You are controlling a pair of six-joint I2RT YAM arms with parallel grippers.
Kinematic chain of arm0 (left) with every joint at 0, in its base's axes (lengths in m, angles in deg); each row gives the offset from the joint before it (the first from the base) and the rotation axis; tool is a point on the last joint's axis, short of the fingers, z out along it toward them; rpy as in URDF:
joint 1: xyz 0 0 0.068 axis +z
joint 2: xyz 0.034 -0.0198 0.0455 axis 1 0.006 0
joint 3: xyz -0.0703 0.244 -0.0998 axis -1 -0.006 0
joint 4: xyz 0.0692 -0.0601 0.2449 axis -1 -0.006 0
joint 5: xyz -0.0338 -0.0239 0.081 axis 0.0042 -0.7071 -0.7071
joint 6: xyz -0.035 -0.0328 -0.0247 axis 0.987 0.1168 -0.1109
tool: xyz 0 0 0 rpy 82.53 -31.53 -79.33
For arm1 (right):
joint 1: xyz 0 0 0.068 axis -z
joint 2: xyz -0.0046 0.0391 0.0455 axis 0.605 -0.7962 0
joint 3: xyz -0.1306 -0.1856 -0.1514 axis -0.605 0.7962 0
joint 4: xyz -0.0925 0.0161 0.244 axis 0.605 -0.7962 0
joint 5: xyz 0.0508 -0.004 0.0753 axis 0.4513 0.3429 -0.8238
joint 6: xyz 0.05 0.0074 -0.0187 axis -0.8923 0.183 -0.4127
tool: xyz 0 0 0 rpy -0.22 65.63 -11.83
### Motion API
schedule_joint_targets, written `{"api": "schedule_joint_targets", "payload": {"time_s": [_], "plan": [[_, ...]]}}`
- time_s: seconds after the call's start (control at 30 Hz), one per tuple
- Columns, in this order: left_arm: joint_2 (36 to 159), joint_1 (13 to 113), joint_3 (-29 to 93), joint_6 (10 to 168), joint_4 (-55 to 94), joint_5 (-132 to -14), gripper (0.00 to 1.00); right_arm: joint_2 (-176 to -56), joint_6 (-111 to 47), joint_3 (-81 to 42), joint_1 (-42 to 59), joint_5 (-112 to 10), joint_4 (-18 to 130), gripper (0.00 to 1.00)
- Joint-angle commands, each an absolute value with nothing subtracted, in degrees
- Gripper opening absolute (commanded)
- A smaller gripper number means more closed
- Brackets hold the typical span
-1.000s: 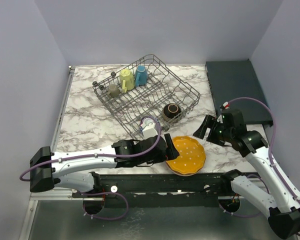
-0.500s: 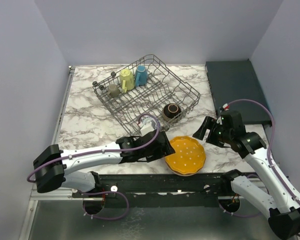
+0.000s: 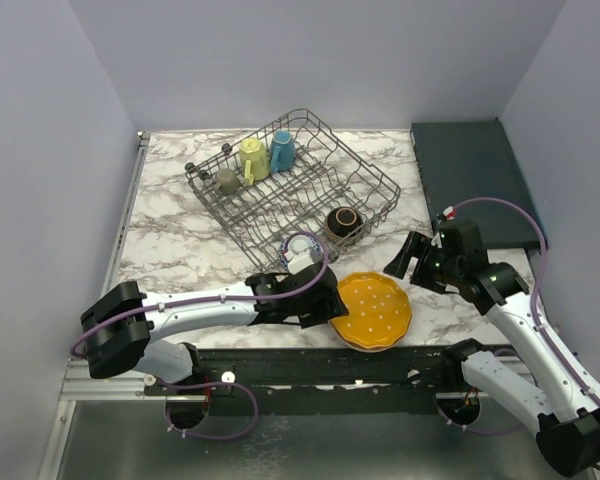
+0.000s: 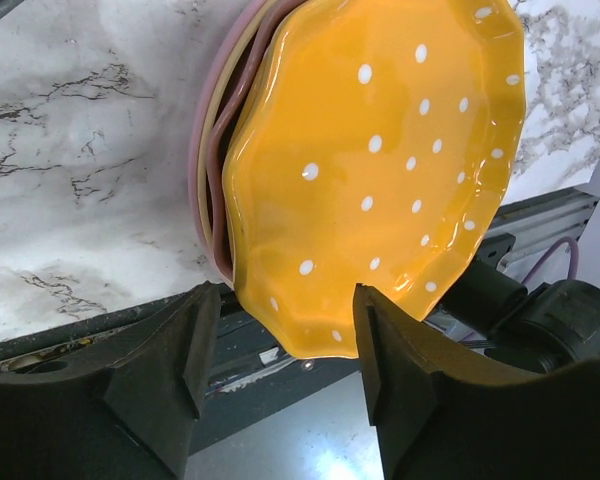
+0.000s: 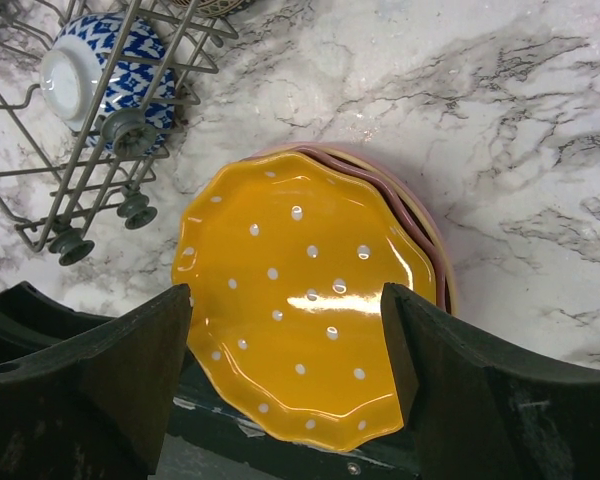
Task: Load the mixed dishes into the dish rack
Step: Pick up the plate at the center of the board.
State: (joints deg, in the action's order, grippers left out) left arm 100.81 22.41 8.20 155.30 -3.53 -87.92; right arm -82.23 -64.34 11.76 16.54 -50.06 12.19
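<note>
An orange white-dotted plate [image 3: 375,310] lies on a pink plate [image 4: 205,170] at the table's near edge, its front rim overhanging. My left gripper [image 3: 330,300] is at the plate's left rim. In the left wrist view its jaws [image 4: 285,350] stand apart on either side of the orange rim, gripping nothing. My right gripper [image 3: 412,255] hovers open above the plate's far right, which shows between its fingers [image 5: 285,340]. The dish rack [image 3: 290,185] holds a yellow-green mug [image 3: 253,157], a blue mug [image 3: 281,150], a grey cup [image 3: 227,180], a dark brown bowl [image 3: 343,222] and a blue-white bowl [image 5: 105,70].
A dark flat tray [image 3: 475,180] lies at the back right. The rack's near corner and feet [image 5: 70,240] stand just beyond the plates. The black rail [image 3: 310,365] that carries the arm bases runs under the plate's overhanging rim.
My left arm has come down at the orange plate's rim, and its jaws have narrowed. The right arm has hardly moved.
</note>
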Motion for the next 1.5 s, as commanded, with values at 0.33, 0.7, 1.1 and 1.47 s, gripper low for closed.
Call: {"api": "schedule_joint_targets", "payload": {"time_s": [0.33, 0.7, 1.1, 1.47], "plan": [[106.30, 22.07, 12.84, 152.80, -4.26, -86.00, 0.54, -82.49, -64.90, 13.49, 16.22, -50.75, 14.32, 0.83], [107.60, 22.10, 12.76, 152.69, -4.37, -85.34, 0.35, -81.02, -65.29, 14.32, 16.23, -51.14, 13.93, 0.83], [106.08, 22.11, 12.50, 151.34, -4.40, -85.79, 0.00, -80.74, -65.62, 13.71, 16.24, -51.19, 13.30, 0.83], [99.38, 22.40, 15.62, 146.33, -7.07, -88.99, 0.00, -80.13, -66.20, 11.75, 16.24, -50.47, 11.55, 0.83]]}}
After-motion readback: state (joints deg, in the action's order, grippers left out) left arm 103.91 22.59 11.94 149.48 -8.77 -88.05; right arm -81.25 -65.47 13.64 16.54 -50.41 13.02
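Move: The yellow plate's middle lies about 7 cm to the left hand's right, 2 cm ahead and 4 cm below; its left rim is right at the fingers. The mauve plate lies directly under it, about 6 cm below the hand. In the rack, the blue-white bowl is some 14 cm ahead and 8 cm to the left, and the black bowl about 20 cm straight ahead, both 2 cm lower. From the right hand, the yellow plate is about 6 cm left, 6 cm back and 9 cm down. Down first, slowly, by about 3 cm at the yellow plate's left rim, the half-open left fingers closing steadily as the hand rolls some 5 degrees with its left side rising. They shut on the rim and pinch it, then the hand turns back up about 2 cm, drawing slightly left, keeping the grip. ##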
